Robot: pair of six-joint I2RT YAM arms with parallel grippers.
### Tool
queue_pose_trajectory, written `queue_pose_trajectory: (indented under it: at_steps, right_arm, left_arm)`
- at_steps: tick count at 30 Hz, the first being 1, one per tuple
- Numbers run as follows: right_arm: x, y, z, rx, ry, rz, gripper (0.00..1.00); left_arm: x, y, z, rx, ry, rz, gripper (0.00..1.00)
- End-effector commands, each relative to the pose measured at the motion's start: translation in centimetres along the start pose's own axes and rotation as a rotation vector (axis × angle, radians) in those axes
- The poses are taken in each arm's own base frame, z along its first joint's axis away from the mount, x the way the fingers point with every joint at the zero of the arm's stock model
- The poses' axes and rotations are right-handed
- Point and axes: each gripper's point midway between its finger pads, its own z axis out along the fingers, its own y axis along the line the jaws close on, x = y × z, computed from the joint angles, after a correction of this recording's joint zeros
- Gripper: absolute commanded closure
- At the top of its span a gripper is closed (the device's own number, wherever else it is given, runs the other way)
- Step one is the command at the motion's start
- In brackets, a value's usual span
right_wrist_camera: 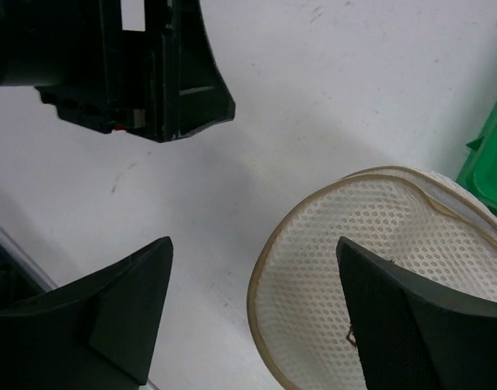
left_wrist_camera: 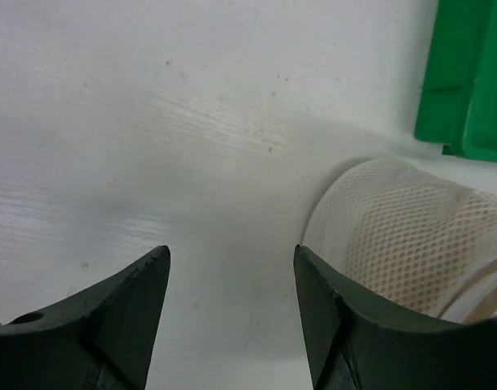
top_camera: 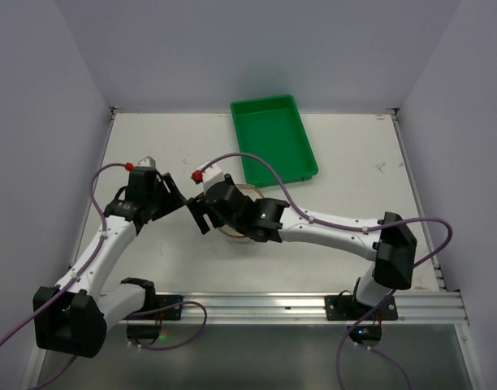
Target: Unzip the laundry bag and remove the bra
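Observation:
The laundry bag (right_wrist_camera: 370, 244) is a white mesh drum with a tan wire rim, lying on the table. In the top view it is mostly hidden beneath my right wrist, with only its rim (top_camera: 232, 234) showing. My right gripper (right_wrist_camera: 252, 252) is open above the bag's left edge, one finger over the mesh and the other over bare table. My left gripper (left_wrist_camera: 232, 260) is open with nothing between its fingers, and the bag's side wall (left_wrist_camera: 411, 236) sits just right of its right finger. The two grippers face each other closely in the top view, left (top_camera: 177, 197) and right (top_camera: 201, 218). The bra is hidden.
A green plastic tray (top_camera: 274, 138) stands behind the bag toward the back of the table, and its corner (left_wrist_camera: 468, 81) shows in the left wrist view. The left gripper's body (right_wrist_camera: 135, 65) hangs close in front of the right gripper. White walls enclose the table.

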Motion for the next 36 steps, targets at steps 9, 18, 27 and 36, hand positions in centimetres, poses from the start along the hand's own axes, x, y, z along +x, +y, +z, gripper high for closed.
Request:
queue_pose_trajectory:
  at_steps: [9,18,27,36]
  right_arm:
    - [1.6,-2.6,2.9,0.31,0.064,-0.057,0.42]
    - [2.0,-3.2,2.0,0.32,0.062,-0.04,1.0]
    - [0.0,-2.1,-1.3,0.156,0.035,0.04,1.0]
    - [-0.4,-5.7,-3.8,0.126,0.007,0.178,1.0]
  left_arm:
    - [1.9,-0.2,0.9,0.099,0.04,0.035,0.34]
    - [2.6,-2.0,0.6,0.201,0.092,0.04,0.35]
    - [3.0,-7.1,-1.7,0.417,0.137,0.054,0.39]
    - [2.8,-11.4,-3.7,0.526,0.123,0.07,0.39]
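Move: The left edge of the laundry bag's lid lies about 2 cm ahead of the open right gripper, 1 cm to its right and 6 cm below. The bag's middle is some 8 cm to the right, 1 cm ahead and 12 cm below; the green tray is roughly 25 cm ahead, 20 cm right and 18 cm down. From the left gripper, the lid edge is about 12 cm right, 3 cm back and 3 cm above. Lower the right gripper about 5 cm and slightly forward onto the lid's left edge, tilting it, and shut the fingers to pinch the edge; then lift back up while drawing it to the right over the bag. Let the left gripper sink and back off a little, then swing it open about 9 cm right towards the bag's left rim, rising and turning some 20 degrees clockwise. ##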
